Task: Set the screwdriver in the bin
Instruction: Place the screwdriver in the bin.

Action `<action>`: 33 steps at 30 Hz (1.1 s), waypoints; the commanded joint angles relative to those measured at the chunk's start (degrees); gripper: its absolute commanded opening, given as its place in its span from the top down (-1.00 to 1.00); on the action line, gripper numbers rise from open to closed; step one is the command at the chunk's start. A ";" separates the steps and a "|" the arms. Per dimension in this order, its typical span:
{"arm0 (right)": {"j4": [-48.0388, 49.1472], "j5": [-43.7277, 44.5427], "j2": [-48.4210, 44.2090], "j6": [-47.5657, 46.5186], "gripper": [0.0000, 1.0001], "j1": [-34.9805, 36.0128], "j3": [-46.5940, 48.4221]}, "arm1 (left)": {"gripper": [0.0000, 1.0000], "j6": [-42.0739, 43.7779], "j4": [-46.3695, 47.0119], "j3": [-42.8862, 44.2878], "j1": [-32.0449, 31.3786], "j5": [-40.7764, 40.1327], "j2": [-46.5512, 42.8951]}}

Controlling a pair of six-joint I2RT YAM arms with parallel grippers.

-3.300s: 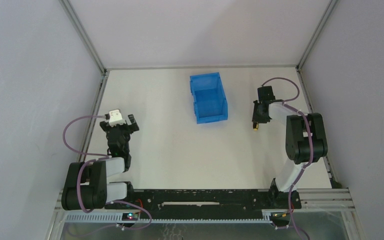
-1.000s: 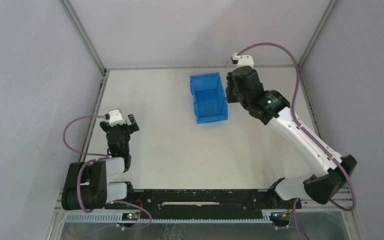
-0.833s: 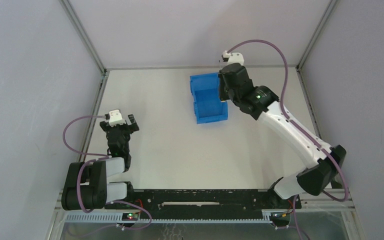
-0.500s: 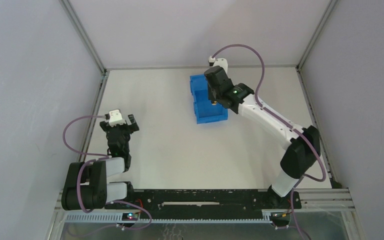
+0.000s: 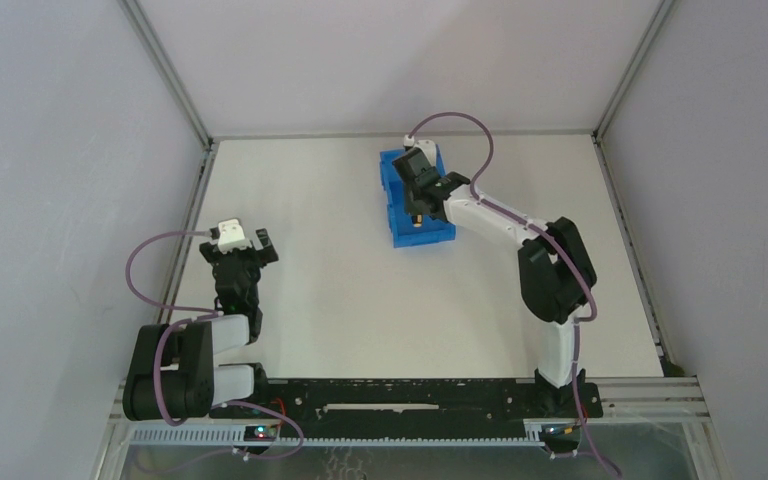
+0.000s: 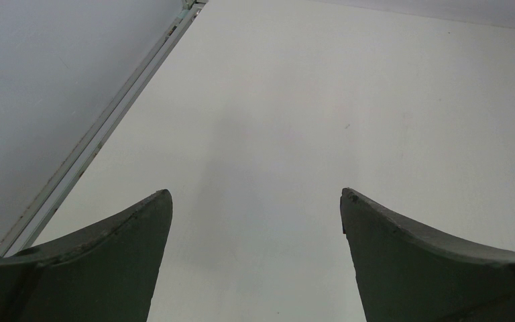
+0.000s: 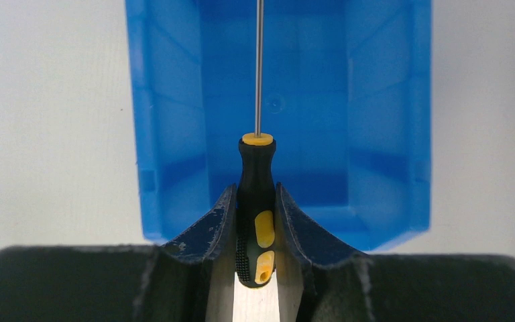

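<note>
The bright blue bin (image 5: 397,205) stands at the middle back of the table; it fills the right wrist view (image 7: 167,100). My right gripper (image 5: 416,205) hovers over the bin, shut on the screwdriver (image 7: 256,201). The black handle with yellow marks sits between the fingers (image 7: 208,231), and the thin shaft points over the bin's inside. In the top view only a small yellow spot of the screwdriver (image 5: 416,221) shows. My left gripper (image 5: 243,247) rests at the left of the table, open and empty, with bare table between its fingers (image 6: 107,255).
A metal frame rail (image 6: 100,134) runs along the table's left edge, close to the left gripper. Grey walls enclose the table on the left, back and right. The black base bar (image 5: 400,395) lies along the near edge.
My right arm has swung from the table's right side up and leftwards with the screwdriver, and now sits over the bin. The left arm has not moved.
</note>
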 commanded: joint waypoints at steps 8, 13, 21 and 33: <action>7.31 -3.44 6.43 2.65 0.83 -2.93 0.18 | -1.00 -0.21 1.24 1.98 -0.22 -0.56 -0.24; 7.59 -3.82 8.39 2.65 0.71 -3.53 0.88 | -1.00 -0.26 1.24 2.02 -0.25 -0.58 -0.24; 6.17 -3.33 7.32 2.20 0.17 -3.26 1.90 | -1.00 -0.26 1.24 1.96 -0.23 -0.53 -0.25; 3.70 0.35 1.26 0.81 -0.05 -1.76 2.10 | -1.00 -0.26 1.24 1.97 -0.27 -0.52 -0.25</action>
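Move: The right hand still grips the screwdriver's handle, shaft pointing forward, above the near half of the bin. The bin's middle is about 3 cm ahead, 1 cm right and 8 cm below it; its left rim lies 5 cm left and 3 cm ahead, its near rim 5 cm back and 1 cm right, both some 4 cm lower. From the left hand the bin is about 9 cm ahead, 34 cm right and 5 cm down. The right hand sinks about 7 cm into the bin, easing forward, opens to release the screwdriver, then rises slightly. ##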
